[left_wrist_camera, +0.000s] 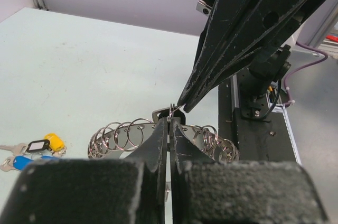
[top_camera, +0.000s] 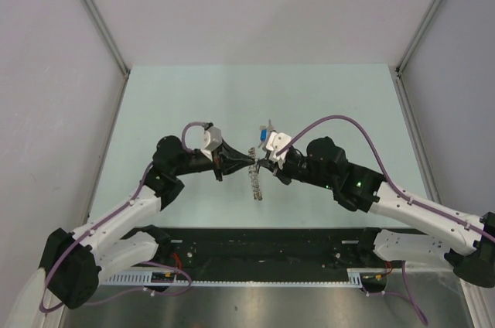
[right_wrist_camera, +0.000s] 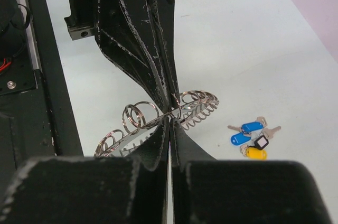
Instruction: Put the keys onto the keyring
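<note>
The keyring (top_camera: 256,182), a silvery band strung with many small wire rings, hangs at the table's middle where both grippers meet tip to tip. My left gripper (left_wrist_camera: 169,121) is shut, pinching a small ring at the keyring's (left_wrist_camera: 121,137) top edge. My right gripper (right_wrist_camera: 170,119) is shut on the keyring's (right_wrist_camera: 137,123) band from the opposite side, its tips (left_wrist_camera: 182,106) almost touching the left ones. The keys (top_camera: 267,134), with blue, yellow and black-rimmed heads, lie loose on the table just beyond the grippers (right_wrist_camera: 252,137), (left_wrist_camera: 37,147), apart from the ring.
The pale green table (top_camera: 193,104) is walled in by grey panels at the left, right and back. A black rail with cables (top_camera: 263,247) runs along the near edge by the arm bases.
</note>
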Tool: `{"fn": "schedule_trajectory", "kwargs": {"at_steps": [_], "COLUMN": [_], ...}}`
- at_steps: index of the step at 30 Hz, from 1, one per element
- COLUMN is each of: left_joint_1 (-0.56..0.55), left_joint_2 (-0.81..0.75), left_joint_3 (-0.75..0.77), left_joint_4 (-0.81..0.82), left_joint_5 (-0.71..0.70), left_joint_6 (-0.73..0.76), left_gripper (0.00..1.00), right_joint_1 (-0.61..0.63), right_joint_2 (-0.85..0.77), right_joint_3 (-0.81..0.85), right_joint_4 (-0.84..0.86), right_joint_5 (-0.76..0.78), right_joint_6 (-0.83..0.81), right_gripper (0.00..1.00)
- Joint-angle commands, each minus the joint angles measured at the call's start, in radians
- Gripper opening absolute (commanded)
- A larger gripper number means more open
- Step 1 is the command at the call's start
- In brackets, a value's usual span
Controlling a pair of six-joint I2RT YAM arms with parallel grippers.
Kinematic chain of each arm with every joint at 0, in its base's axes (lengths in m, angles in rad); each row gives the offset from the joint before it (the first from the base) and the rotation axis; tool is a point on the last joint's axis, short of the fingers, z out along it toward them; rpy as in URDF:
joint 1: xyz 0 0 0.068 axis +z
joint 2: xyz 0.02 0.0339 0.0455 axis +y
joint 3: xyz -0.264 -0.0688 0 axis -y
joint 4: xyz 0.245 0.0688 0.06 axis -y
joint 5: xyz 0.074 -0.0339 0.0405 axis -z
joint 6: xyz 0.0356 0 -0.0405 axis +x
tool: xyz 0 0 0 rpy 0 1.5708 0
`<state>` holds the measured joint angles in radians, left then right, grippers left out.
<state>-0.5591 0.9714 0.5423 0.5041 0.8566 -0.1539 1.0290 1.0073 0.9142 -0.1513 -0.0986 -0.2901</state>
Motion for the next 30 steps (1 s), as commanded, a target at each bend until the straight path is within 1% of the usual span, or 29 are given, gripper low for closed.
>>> {"fn": "schedule_trajectory", "kwargs": {"at_steps": [1,5,8,9,11,12,14,15,17,20,24,30], "left_joint_1": [-0.019,-0.045,-0.061,-0.067,-0.093,-0.104,-0.128,-0.134,-0.137,-0.137,-0.137,-0.137], "left_joint_2": [-0.036,-0.045,-0.050,-0.048,-0.033,-0.027,-0.010,0.001,0.021,0.044,0.046,0.047], "left_joint_3": [-0.001,-0.033,-0.074,-0.087,-0.131,-0.148,-0.197,-0.212,-0.246,-0.265,-0.280,-0.277], "left_joint_4": [0.103,0.177,0.276,0.343,0.422,0.509,0.603,0.696,0.801,0.858,0.866,0.846], "left_joint_5": [-0.067,-0.108,-0.155,-0.169,-0.223,-0.240,-0.296,-0.313,-0.343,-0.346,-0.364,-0.366], "left_joint_6": [-0.058,-0.110,-0.162,-0.177,-0.217,-0.231,-0.259,-0.268,-0.294,-0.300,-0.288,-0.268], "left_gripper": [0.00,0.00,0.00,0.00,0.00,0.00,0.00,0.00,0.00,0.00,0.00,0.00], "right_joint_1": [0.016,0.022,0.026,0.031,0.031,0.029,0.029,0.031,0.032,0.028,0.013,-0.014], "right_joint_2": [0.004,0.011,0.019,0.020,0.020,0.020,0.019,0.017,0.010,-0.025,-0.078,-0.072], "right_joint_3": [0.002,0.002,0.003,0.003,-0.001,-0.006,-0.017,-0.018,-0.020,-0.020,-0.020,-0.020], "right_joint_4": [0.021,0.029,0.033,0.036,0.051,0.061,0.084,0.087,0.078,0.061,0.039,0.028], "right_joint_5": [-0.007,-0.015,-0.023,-0.027,-0.044,-0.050,-0.062,-0.062,-0.043,-0.010,0.017,0.036], "right_joint_6": [-0.003,0.003,0.015,0.023,0.041,0.049,0.066,0.069,0.071,0.072,0.075,0.103], "right_gripper": [0.00,0.00,0.00,0.00,0.00,0.00,0.00,0.00,0.00,0.06,0.21,0.31]}}
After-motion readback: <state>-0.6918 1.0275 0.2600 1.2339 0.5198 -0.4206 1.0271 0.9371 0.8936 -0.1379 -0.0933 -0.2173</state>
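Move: Both grippers are shut on the little loop at the keyring's upper edge, tip to tip: the loop's middle is at the left fingertips, about 1 cm left of the right ones and level with them. The keyring's disc hangs with its middle some 5 cm below both hands and 2 cm back. The remaining keys lie on the table about 12 cm ahead of either hand, 4 cm right of the left one, 3 cm right of the right one, and roughly 20 cm below. Keep the loop pinched in the left gripper and tilt its fingertips up some 20 degrees, easing back about 1 cm and lifting 2 cm at the end. Draw the right gripper about 1 cm back and down with its grip kept, then open it about a quarter to let go, and bring it up some 2.5 cm and slightly right, away from the left fingertips. ##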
